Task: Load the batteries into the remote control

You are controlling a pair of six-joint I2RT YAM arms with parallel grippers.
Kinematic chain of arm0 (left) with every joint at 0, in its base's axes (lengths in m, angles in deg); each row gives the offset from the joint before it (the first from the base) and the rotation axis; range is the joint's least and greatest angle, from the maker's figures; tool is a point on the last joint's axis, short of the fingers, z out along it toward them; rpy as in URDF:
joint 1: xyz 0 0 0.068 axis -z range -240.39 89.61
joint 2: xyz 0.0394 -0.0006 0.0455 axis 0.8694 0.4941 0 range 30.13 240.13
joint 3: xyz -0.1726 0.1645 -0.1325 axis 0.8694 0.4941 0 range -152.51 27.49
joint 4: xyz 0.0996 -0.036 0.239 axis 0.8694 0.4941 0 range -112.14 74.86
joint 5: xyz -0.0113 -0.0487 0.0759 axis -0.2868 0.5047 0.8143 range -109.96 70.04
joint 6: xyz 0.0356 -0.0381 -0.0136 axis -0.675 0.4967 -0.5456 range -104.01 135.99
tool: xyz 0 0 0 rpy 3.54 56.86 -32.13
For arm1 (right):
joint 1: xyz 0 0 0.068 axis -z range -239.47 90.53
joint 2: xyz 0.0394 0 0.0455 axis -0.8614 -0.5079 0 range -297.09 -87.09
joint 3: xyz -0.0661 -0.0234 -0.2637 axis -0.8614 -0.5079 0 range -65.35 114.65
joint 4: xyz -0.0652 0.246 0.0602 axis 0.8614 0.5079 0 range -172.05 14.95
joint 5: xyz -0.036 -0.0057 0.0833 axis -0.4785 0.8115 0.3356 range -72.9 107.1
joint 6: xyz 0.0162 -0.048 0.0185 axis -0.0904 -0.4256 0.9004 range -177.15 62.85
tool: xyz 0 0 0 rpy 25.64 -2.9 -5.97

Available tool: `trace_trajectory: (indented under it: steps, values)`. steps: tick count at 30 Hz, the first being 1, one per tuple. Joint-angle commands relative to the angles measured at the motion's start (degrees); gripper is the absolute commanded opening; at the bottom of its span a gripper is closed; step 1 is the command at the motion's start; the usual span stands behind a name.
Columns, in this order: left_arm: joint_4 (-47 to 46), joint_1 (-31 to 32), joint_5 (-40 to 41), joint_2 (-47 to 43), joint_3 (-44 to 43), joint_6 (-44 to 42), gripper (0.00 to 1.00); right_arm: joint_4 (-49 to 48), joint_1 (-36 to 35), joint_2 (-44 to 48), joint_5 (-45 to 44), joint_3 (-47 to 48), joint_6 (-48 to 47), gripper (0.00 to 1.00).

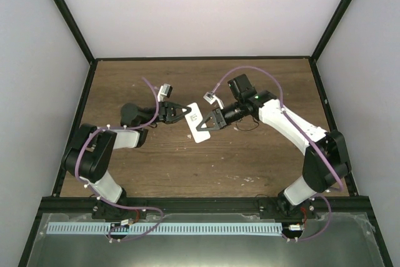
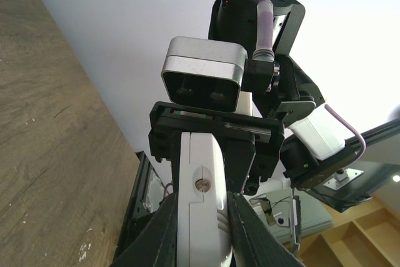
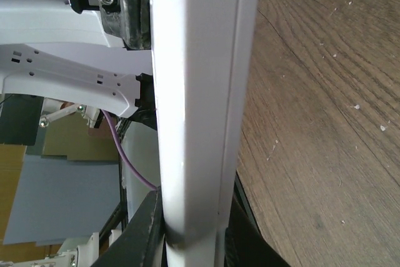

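The white remote control (image 1: 200, 123) hangs in the air over the middle of the table, gripped from both sides. My left gripper (image 1: 186, 113) is shut on its left end; in the left wrist view the black fingers (image 2: 247, 229) press both faces of the remote control (image 2: 200, 204), whose end shows a small screw. My right gripper (image 1: 210, 120) is shut on the other end. In the right wrist view the remote control (image 3: 197, 92) runs edge-on up the frame, with that gripper (image 3: 194, 242) clamped at its lower end. The batteries are out of view.
The brown wooden table (image 1: 250, 167) is boxed in by a black frame (image 1: 325, 35) and white walls. A white slotted rail (image 1: 187, 228) runs along the near edge between the arm bases. Small white flecks (image 3: 357, 107) dot the wood.
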Motion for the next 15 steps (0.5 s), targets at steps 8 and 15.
trace_trajectory:
  steps: [8, 15]
  values:
    - [6.0, -1.8, 2.8, -0.6, 0.6, -5.7, 0.73, -0.8, -0.5, 0.5, -4.9, 2.1, -2.3, 0.01]
    - [25.1, -7.4, 8.1, -5.9, 4.5, -19.4, 0.83, 1.2, 0.0, -0.1, -19.2, 0.2, -0.8, 0.01]
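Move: The remote control is held between both grippers. Its middle lies about 4 cm back and 3 cm to the right of the left hand, roughly 1 cm lower; the left fingers pinch its far end. The right fingertips, gripping nearer the remote's near end, are some 5 cm back, 4 cm right and 3 cm below the left hand. From the right hand, the remote's middle is about 2 cm ahead, 1 cm left and 1 cm up. Open the left gripper wide to let go of the remote's far end, then draw the left hand off it, down, forward and out to the left, about 5 cm in all, turning some 10 degrees. Keep the right fingers shut on the remote and ease it down and forward about 2 cm, dipping the fingertips slightly. ##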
